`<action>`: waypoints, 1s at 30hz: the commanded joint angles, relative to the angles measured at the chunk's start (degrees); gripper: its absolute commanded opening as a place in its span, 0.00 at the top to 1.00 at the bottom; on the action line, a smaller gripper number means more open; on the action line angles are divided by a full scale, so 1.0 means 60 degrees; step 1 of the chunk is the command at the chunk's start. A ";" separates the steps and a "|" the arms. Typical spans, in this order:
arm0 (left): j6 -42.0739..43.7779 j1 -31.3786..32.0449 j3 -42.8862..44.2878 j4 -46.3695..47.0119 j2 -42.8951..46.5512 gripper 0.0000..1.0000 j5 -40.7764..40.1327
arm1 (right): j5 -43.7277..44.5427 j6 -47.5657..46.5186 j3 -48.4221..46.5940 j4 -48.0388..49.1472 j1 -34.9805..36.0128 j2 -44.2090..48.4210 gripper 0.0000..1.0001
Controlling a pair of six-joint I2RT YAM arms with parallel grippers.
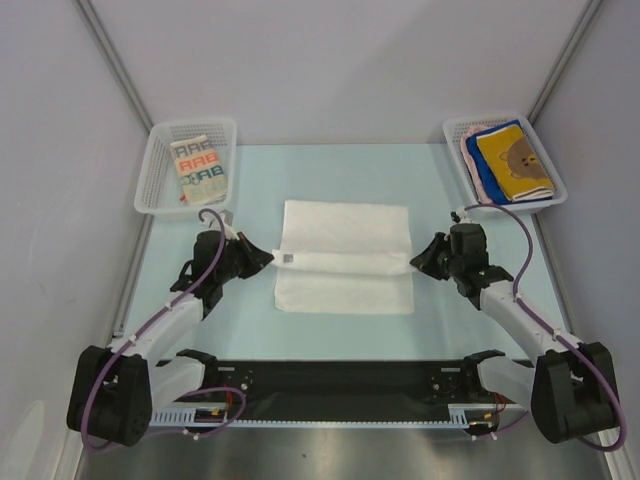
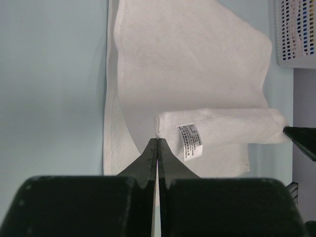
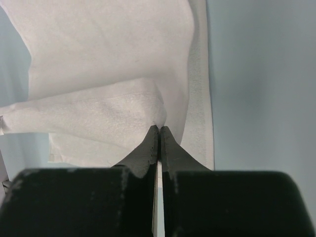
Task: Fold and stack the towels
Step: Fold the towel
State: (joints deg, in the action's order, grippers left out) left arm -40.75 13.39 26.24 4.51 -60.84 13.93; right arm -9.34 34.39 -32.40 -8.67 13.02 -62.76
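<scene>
A plain white towel (image 1: 345,285) lies spread on the table's middle, with a raised fold (image 1: 345,262) running across it from side to side. My left gripper (image 1: 272,258) is shut on the fold's left end, beside a small printed tag (image 2: 190,142). At the fold's right end, my right gripper (image 1: 413,262) is shut on the cloth. In the left wrist view the closed tips (image 2: 157,140) meet the towel (image 2: 187,64) at its folded corner. The right wrist view has the cloth (image 3: 108,54) bunched at the closed tips (image 3: 159,127).
A white mesh basket (image 1: 150,185) at the back left holds a cream lettered towel (image 1: 197,168). Another basket (image 1: 452,128) at the back right holds a yellow bear towel (image 1: 515,160) on a blue one (image 1: 483,175). Grey walls close both sides.
</scene>
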 commanded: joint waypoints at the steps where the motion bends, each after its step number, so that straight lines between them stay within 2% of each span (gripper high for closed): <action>1: -0.0137 0.0010 -0.0096 0.0024 0.0340 1.00 0.0211 | 0.0195 0.0112 0.0054 -0.0108 0.0043 0.0323 1.00; 30: -0.0532 0.0054 -0.1151 0.0010 0.0457 0.98 0.0739 | 0.0166 0.0538 0.0962 -0.0196 0.0145 0.0426 1.00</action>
State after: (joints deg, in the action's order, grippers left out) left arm -43.38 13.45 19.18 2.98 -59.02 17.37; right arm -9.30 37.32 -26.35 -10.50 13.56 -60.80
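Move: Both hands already pinch the free edge of the white towel's upper layer, some 8 cm above the table. For the left hand, the lower layer's near-left corner lies about 10 cm back, level sideways and 8 cm below; the far fold's left end is 16 cm ahead and 1 cm right, the left basket about 27 cm ahead and 25 cm left. For the right hand, the near-right corner sits about 10 cm straight back and 8 cm below; the far fold's right end is 16 cm ahead and 1 cm right. Still pinching the towel's two free corners, both hands draw the upper layer back towards the robot and down onto the lower one, in step, each going about 4 cm back and as much down. They ease off slowly, then quicken in the second half, the fingers tipping down by some 5 to 10 degrees towards the lower layer's near edge. ##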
